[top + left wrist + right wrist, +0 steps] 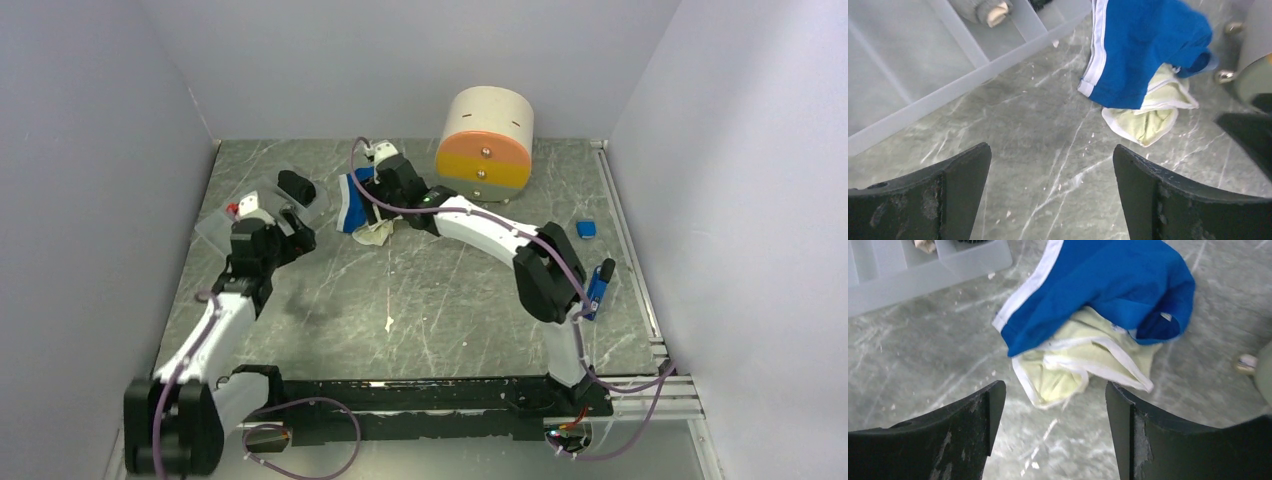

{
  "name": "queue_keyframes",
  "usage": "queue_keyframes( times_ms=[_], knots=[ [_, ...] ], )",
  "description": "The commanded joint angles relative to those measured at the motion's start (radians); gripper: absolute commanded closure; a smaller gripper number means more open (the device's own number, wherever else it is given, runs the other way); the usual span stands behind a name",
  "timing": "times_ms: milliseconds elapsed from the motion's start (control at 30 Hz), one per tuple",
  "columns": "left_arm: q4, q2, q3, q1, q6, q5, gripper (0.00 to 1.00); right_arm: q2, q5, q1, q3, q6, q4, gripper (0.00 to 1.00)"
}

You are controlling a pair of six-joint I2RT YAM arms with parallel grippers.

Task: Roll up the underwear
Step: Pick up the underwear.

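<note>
The underwear lie in a crumpled pile on the marble tabletop. The royal blue pair with white trim (1108,285) (1143,50) (352,207) lies partly over the pale cream-yellow pair (1068,371) (1148,122) (372,236). My right gripper (1054,386) (385,205) hovers right at the pile, open, with the cream pair's edge just beyond its fingertips and nothing between them. My left gripper (1051,150) (297,236) is wide open over bare table, left of the pile and apart from it.
A clear plastic divider tray (232,222) (948,65) (923,270) at the back left holds a black rolled bundle (296,186) and a grey roll (985,10). A cream drum with an orange-yellow front (487,140) stands at the back, to the right of the pile. A small blue object (586,229) lies at the right.
</note>
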Motion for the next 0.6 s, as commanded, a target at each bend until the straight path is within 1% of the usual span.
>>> queue_keyframes(
  times_ms=[0, 67, 167, 267, 367, 433, 500, 533, 567],
  knots=[
    [-0.127, -0.188, -0.054, 0.000, -0.076, -0.124, 0.03, 0.130, -0.001, -0.005, 0.116, 0.107, 0.073, 0.23],
    [-0.177, -0.239, -0.058, 0.001, -0.093, -0.128, 0.03, 0.181, 0.007, -0.003, 0.171, 0.156, 0.067, 0.23],
    [-0.208, -0.280, -0.062, 0.001, -0.096, -0.119, 0.03, 0.244, 0.015, 0.001, 0.234, 0.212, 0.073, 0.23],
    [-0.224, -0.292, -0.062, 0.001, -0.086, -0.107, 0.04, 0.303, 0.019, 0.008, 0.309, 0.235, 0.057, 0.25],
    [-0.239, -0.287, -0.056, 0.000, -0.080, -0.092, 0.03, 0.354, 0.017, 0.014, 0.374, 0.249, 0.037, 0.30],
    [-0.242, -0.288, -0.056, 0.001, -0.079, -0.083, 0.03, 0.390, 0.030, 0.015, 0.419, 0.256, 0.009, 0.36],
    [-0.243, -0.292, -0.058, 0.001, -0.078, -0.073, 0.03, 0.409, 0.033, 0.015, 0.456, 0.251, -0.017, 0.50],
    [-0.242, -0.293, -0.058, 0.001, -0.075, -0.067, 0.03, 0.405, 0.032, 0.018, 0.448, 0.242, -0.002, 0.54],
    [-0.241, -0.296, -0.059, 0.002, -0.072, -0.061, 0.04, 0.382, 0.030, 0.021, 0.425, 0.232, 0.016, 0.65]
  ],
)
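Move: From the open right gripper, the middle of the blue underwear lies about 7 cm ahead, 2 cm to the left and some 11 cm below, with its white-edged near corner further left. The pale yellow cloth peeks out beneath it, roughly 2 cm ahead and 1 cm left. The clear tray's middle is about 5 cm ahead and 23 cm left. From the left gripper the underwear lies some 10 cm ahead and 13 cm right. Bring the right gripper down and to the left over the white-edged near corner of the blue underwear, about 7 cm each way and some 5 cm forward, tipping the fingertips slightly down. Once the descent ends, start narrowing the fingers to about half open around that corner. Meanwhile draw the open left gripper back about 5 cm, clear of the cloth, letting it rise a little and then settle. ##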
